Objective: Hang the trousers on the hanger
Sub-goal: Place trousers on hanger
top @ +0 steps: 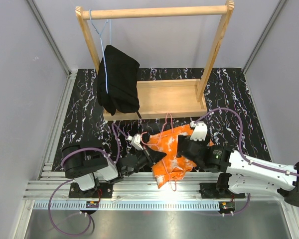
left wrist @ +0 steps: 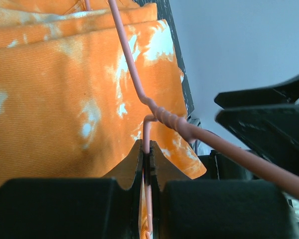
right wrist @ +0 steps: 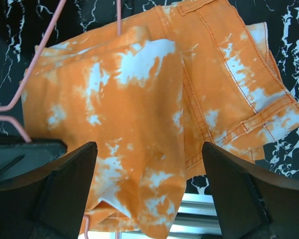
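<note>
The orange trousers point(top: 177, 155) with white blotches lie folded in a heap on the black marbled table near its front edge. The pink wire hanger point(top: 167, 123) runs through and around them. In the left wrist view my left gripper point(left wrist: 147, 155) is shut on the hanger's wire point(left wrist: 134, 74) just below its twisted neck, with the trousers point(left wrist: 55, 99) right behind. My right gripper point(right wrist: 148, 149) hovers open over the trousers point(right wrist: 139, 99); its fingers point(right wrist: 70, 184) hold no cloth. The hanger's wire point(right wrist: 40, 55) shows at the cloth's left edge.
A wooden clothes rack point(top: 154, 12) stands at the back on a tray-like base point(top: 162, 97). A black garment point(top: 118, 79) hangs from it on a light-blue wire hanger point(top: 105, 50). An aluminium rail point(top: 154, 191) borders the near edge. Grey walls close in both sides.
</note>
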Robot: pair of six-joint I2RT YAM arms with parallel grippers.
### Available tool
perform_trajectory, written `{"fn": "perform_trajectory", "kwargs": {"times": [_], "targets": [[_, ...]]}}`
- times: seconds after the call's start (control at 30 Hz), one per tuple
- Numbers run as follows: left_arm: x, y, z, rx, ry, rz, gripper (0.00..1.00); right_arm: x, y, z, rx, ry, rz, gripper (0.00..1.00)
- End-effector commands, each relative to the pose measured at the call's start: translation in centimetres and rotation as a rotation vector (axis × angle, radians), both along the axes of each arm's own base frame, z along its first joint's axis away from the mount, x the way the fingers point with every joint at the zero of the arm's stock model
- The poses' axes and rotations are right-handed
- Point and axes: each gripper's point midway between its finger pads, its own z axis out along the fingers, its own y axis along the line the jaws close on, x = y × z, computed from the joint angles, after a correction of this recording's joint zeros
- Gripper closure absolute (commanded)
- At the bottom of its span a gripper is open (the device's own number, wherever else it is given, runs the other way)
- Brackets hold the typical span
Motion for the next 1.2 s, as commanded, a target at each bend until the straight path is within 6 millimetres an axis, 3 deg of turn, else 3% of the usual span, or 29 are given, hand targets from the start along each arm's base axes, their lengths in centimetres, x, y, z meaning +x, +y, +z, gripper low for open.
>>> {"fn": "perform_trajectory", "kwargs": {"times": [0.0,0.17,0.27,0.53,0.67,0.73,0.8,0.87,0.93,0.97,1.0,1.03,1.07,1.1,1.13,1.17], "targets": [[0.7,0.7,7.5,-0.272,-0.123,0.045,1.0,1.5,1.1,-0.2,0.048,0.021,0.044,0.07],[0.8,1.4,7.7,-0.278,-0.122,0.065,1.0,1.6,1.0,-3.2,0.05,0.118,0.052,0.07],[0.8,1.7,8.1,-0.288,-0.125,0.072,1.0,1.2,2.0,-4.3,0.083,0.152,0.086,0.08],[0.8,2.0,8.6,-0.304,-0.129,0.077,1.0,0.5,2.0,-7.6,0.071,0.221,0.071,0.08],[0.7,2.4,8.8,-0.309,-0.128,0.08,1.0,1.0,2.5,-7.8,0.069,0.231,0.073,0.11],[0.8,2.8,8.9,-0.313,-0.131,0.093,1.0,1.0,3.0,-7.9,0.075,0.239,0.093,0.21],[0.9,3.6,8.9,-0.308,-0.138,0.116,1.0,1.1,3.6,-7.9,0.077,0.245,0.11,0.44],[1.1,4.3,7.9,-0.279,-0.117,0.137,1.0,1.1,3.7,-8.0,0.057,0.26,0.115,0.81],[1.3,5.0,7.4,-0.268,-0.093,0.164,1.0,1.7,4.2,-6.7,0.055,0.24,0.123,1.0],[1.4,5.2,5.8,-0.21,-0.068,0.172,1.0,1.7,3.9,-6.3,0.032,0.245,0.122,1.0],[1.6,5.4,5.7,-0.203,-0.059,0.186,1.0,2.4,4.5,-4.7,0.037,0.215,0.134,1.0],[1.6,5.5,3.7,-0.121,-0.035,0.193,1.0,2.7,4.6,-3.8,0.038,0.201,0.138,1.0],[1.8,5.4,3.3,-0.095,-0.027,0.199,1.0,2.7,4.4,-3.0,0.022,0.196,0.144,1.0],[1.9,5.4,3.4,-0.081,-0.026,0.207,1.0,3.5,4.9,-0.9,0.03,0.155,0.148,1.0],[2.0,5.8,1.5,0.013,-0.008,0.22,1.0,3.8,4.9,0.2,0.03,0.14,0.146,1.0],[2.3,5.4,1.8,0.033,-0.009,0.226,1.0,3.8,4.6,0.7,0.005,0.145,0.147,1.0]]}}
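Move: The trousers' upper flap, where the open right fingers will shut, is about 9 cm below that hand, 1 cm to its left and level fore and aft. The pink hanger, held by the left hand, centres some 9 cm to the right hand's left and 7 below. The rack's front rail lies about 16 cm ahead and 16 left, 10 below. From the left hand, the flap is some 11 cm right, 2 ahead, 4 below. Right hand sinks 9 cm, pinches the trousers and lifts; left hand draws the hanger about 5 cm left. ##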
